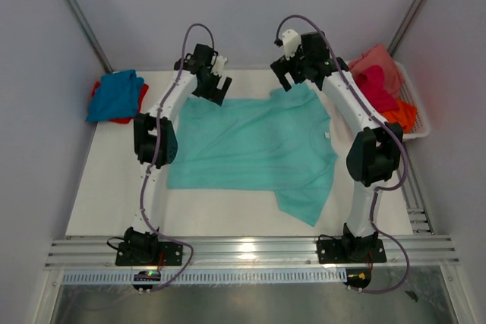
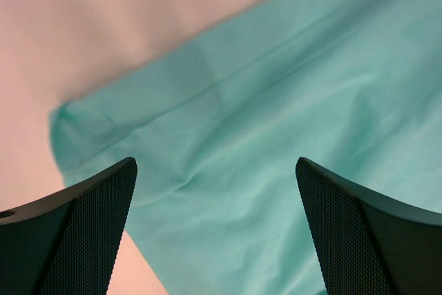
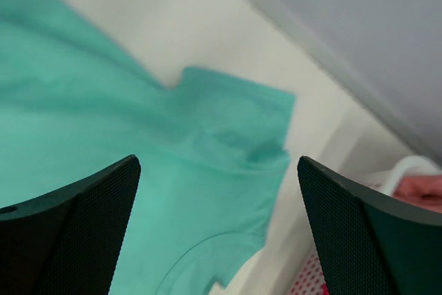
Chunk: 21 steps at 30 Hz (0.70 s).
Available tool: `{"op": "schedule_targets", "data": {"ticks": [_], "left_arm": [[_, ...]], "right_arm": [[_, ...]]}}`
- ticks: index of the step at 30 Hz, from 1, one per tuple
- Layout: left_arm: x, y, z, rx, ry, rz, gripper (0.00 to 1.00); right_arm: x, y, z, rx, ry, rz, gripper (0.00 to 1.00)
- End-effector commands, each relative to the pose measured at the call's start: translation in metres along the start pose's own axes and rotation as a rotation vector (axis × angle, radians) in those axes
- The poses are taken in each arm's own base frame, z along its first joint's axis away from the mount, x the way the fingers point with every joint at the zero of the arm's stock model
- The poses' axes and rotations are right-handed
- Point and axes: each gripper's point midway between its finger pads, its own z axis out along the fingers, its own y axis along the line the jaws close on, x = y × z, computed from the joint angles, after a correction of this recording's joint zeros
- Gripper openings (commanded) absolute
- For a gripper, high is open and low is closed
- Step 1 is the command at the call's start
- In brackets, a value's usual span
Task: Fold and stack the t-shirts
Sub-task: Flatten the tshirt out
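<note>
A large mint-teal t-shirt (image 1: 250,146) lies spread flat in the middle of the table, one sleeve pointing toward the near right. My left gripper (image 1: 215,93) hovers open over the shirt's far left corner; the left wrist view shows teal cloth (image 2: 262,122) below the left gripper (image 2: 215,170), nothing between its fingers. My right gripper (image 1: 282,79) hangs open above the far sleeve; the right wrist view shows that sleeve (image 3: 228,115) under the right gripper (image 3: 219,170). A blue tee (image 1: 114,93) lies on a red one (image 1: 141,101) at the far left.
A white mesh basket (image 1: 420,115) stands at the far right, holding salmon pink (image 1: 380,62), magenta (image 1: 376,87) and orange (image 1: 402,115) tees. Its rim (image 3: 407,167) shows in the right wrist view. Grey walls enclose the table on three sides.
</note>
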Motion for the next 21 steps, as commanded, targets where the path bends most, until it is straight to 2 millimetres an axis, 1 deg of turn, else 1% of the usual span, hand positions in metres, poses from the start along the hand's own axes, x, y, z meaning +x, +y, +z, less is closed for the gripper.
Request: {"op": "schedule_targets", "data": {"ticks": [1,2,3,4,5,6,7,8,9,10,11,12,13,16,19,21], "left_arm": [[-0.048,0.026,-0.044,-0.094,-0.174,-0.016,0.99],[-0.052,0.030,-0.048,-0.099,-0.194,-0.022,0.99],[-0.055,0.038,-0.052,-0.136,-0.207,-0.033,0.99],[-0.059,0.048,-0.054,-0.171,-0.226,-0.053,0.99],[-0.059,0.052,-0.053,-0.184,-0.231,-0.091,0.99],[-0.059,0.056,-0.054,-0.201,-0.235,-0.114,0.99],[-0.055,0.061,-0.052,-0.217,-0.223,-0.134,0.99],[-0.049,0.067,-0.049,-0.252,-0.206,-0.147,0.99],[-0.045,0.068,-0.046,-0.260,-0.194,-0.149,0.99],[-0.037,0.068,-0.040,-0.262,-0.169,-0.149,0.99],[-0.032,0.070,-0.038,-0.275,-0.154,-0.148,0.99],[-0.028,0.071,-0.035,-0.280,-0.144,-0.149,0.99],[-0.020,0.071,-0.029,-0.285,-0.117,-0.150,0.99],[-0.003,0.073,-0.017,-0.296,-0.062,-0.148,0.99],[0.005,0.074,-0.009,-0.299,-0.032,-0.142,0.99],[0.007,0.073,-0.006,-0.290,-0.026,-0.138,0.99]], "right_arm": [[0.107,0.091,-0.008,-0.389,0.284,0.178,0.99],[0.114,0.086,-0.013,-0.387,0.285,0.204,0.99],[0.122,0.089,-0.016,-0.406,0.291,0.200,0.99],[0.142,0.099,-0.019,-0.426,0.331,0.203,0.99],[0.143,0.094,-0.019,-0.392,0.322,0.195,0.99],[0.147,0.096,-0.020,-0.390,0.325,0.195,0.99],[0.158,0.102,-0.022,-0.395,0.345,0.200,1.00],[0.154,0.094,-0.020,-0.345,0.326,0.205,0.99],[0.155,0.089,-0.018,-0.312,0.331,0.219,0.99],[0.151,0.085,-0.016,-0.282,0.326,0.239,0.99],[0.154,0.081,-0.014,-0.258,0.338,0.243,0.99],[0.153,0.080,-0.012,-0.254,0.337,0.246,0.99],[0.152,0.080,-0.011,-0.255,0.335,0.246,0.99],[0.153,0.082,-0.007,-0.267,0.336,0.249,0.99],[0.151,0.082,-0.004,-0.272,0.329,0.251,1.00],[0.150,0.085,-0.002,-0.287,0.330,0.260,0.99]]}}
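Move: The left hand hovers roughly 8 cm over the t-shirt's far edge. The shirt's far-left corner lies about 11 cm left and 5 cm ahead, and the folded shirt stack some 39 cm left and 5 cm ahead. The right hand is about 22 cm above the cloth, and the shoulder patch it drops towards lies some 11 cm back and 3 cm right. The far sleeve is about 3 cm ahead and 2 cm right, the collar 13 cm back and 13 cm right. Swinging down and back, the right hand drops about 16 cm and draws back some 12 cm, tipping its open fingers about 30 degrees further down, to hover over the shoulder patch between far sleeve and collar, rising slightly at the end. The open left hand arcs about 7 cm left towards the far-left corner, rising first and then sinking again, and turns some 15 degrees counter-clockwise. ##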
